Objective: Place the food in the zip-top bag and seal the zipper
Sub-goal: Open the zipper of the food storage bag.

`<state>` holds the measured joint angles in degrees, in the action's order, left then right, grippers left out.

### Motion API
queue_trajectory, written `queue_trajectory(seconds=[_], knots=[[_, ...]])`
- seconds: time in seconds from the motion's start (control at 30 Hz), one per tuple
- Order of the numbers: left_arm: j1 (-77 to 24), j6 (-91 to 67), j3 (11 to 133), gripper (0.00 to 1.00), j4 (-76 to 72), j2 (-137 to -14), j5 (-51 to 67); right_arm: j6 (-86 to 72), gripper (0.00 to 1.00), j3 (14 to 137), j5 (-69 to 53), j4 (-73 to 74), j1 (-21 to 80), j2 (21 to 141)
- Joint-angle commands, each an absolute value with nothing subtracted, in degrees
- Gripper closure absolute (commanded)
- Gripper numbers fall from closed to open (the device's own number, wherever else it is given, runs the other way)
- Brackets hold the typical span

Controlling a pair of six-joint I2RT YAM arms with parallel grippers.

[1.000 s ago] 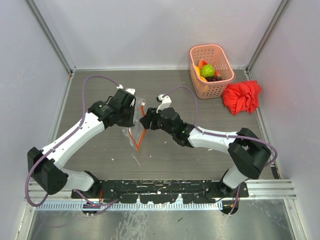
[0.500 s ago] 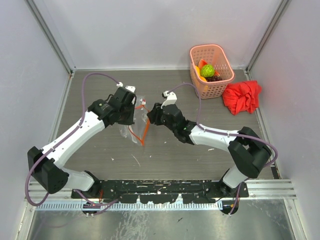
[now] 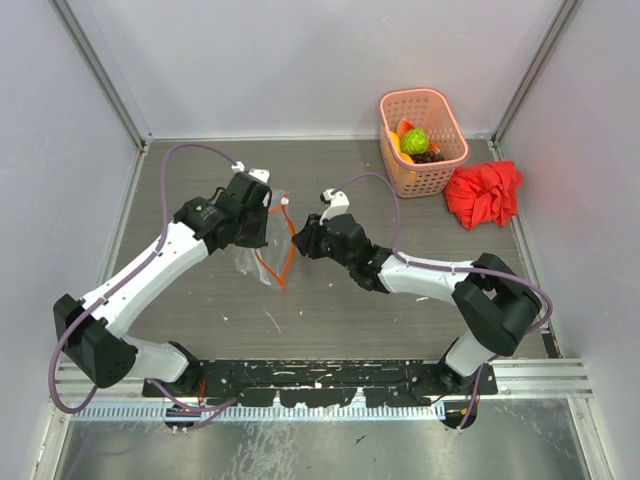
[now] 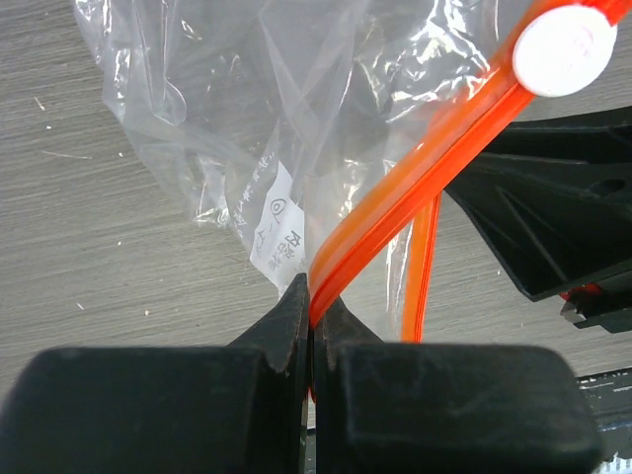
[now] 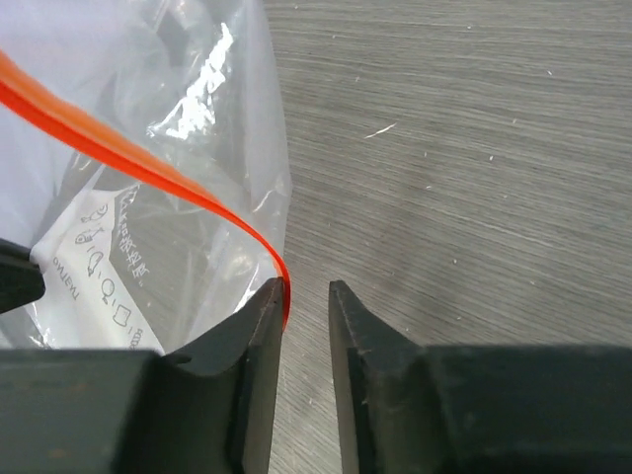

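The clear zip-top bag (image 3: 258, 255) hangs between my two grippers above the table. My left gripper (image 3: 268, 222) is shut on its orange-red zipper (image 3: 288, 250), seen pinched in the left wrist view (image 4: 312, 296). The zipper (image 4: 425, 168) runs up to a white slider (image 4: 565, 44). My right gripper (image 3: 300, 238) is open by a narrow gap (image 5: 306, 286). The zipper (image 5: 148, 163) curves down to the inner edge of its left finger (image 5: 259, 326), and nothing sits between the jaws. The food lies in the pink basket: a lime-green ball (image 3: 415, 141), an orange piece (image 3: 404, 128), a yellow piece (image 3: 407, 157) and purple grapes (image 3: 430, 156).
The pink lattice basket (image 3: 423, 93) stands at the far right. A red cloth (image 3: 484, 193) lies just to its right. Grey walls enclose the table on three sides. A white label shows on the bag (image 4: 279, 232).
The left gripper has carried the bag slightly toward the far side. The right gripper moved only slightly, staying near the zipper. The zipper's bend has shifted.
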<state>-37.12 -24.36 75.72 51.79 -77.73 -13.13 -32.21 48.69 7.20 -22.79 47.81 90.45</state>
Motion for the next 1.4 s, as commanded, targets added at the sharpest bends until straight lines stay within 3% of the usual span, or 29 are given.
queue_trajectory(seconds=[0.0, 0.13, 0.23, 1.13, 1.37], knots=[[-37.35, -24.14, 77.97, 1.0, 50.36, -76.91, -10.99, -31.95, 0.63, 48.66, 4.22, -27.96, 47.74, 89.24], [-37.35, -24.48, 77.96, 1.0, 50.09, -77.16, -10.04, -31.98, 0.49, 49.52, 2.77, -29.55, 47.72, 90.26], [-37.31, -24.44, 77.88, 1.0, 50.18, -77.28, -9.94, -31.94, 0.44, 50.78, 1.74, -29.8, 47.72, 91.23], [-37.44, -24.77, 77.52, 1.0, 49.18, -78.73, -9.44, -34.05, 0.24, 52.19, -3.14, -33.53, 48.08, 91.31], [-38.42, -25.39, 78.06, 1.0, 48.84, -78.25, -8.27, -35.64, 0.24, 53.55, -1.85, -34.22, 48.08, 94.66]])
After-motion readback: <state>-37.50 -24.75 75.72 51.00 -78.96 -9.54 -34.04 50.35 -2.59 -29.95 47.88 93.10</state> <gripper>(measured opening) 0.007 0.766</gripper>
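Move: The bag mouth's right strip lies right at the right fingertips, the fingers already slightly parted. From there the left strip, pinched in the left gripper, is about 8 cm to the left, level front to back and some 4 cm higher; the white slider is about 8 cm ahead and 3 cm left, the zipper's near end some 9 cm back and 3 cm left. For the left hand, the right strip is 8 cm to the right and 4 cm below. The right strip comes free of the pinch as the right fingers spread wide; that hand eases left about 3.5 cm and up 2 cm, turning some 10 degrees counter-clockwise, so one finger reaches into the mouth towards the left gripper, the strip lying between its open fingers. The left gripper keeps its pinch on the left strip, drifting about 1.5 cm right. ##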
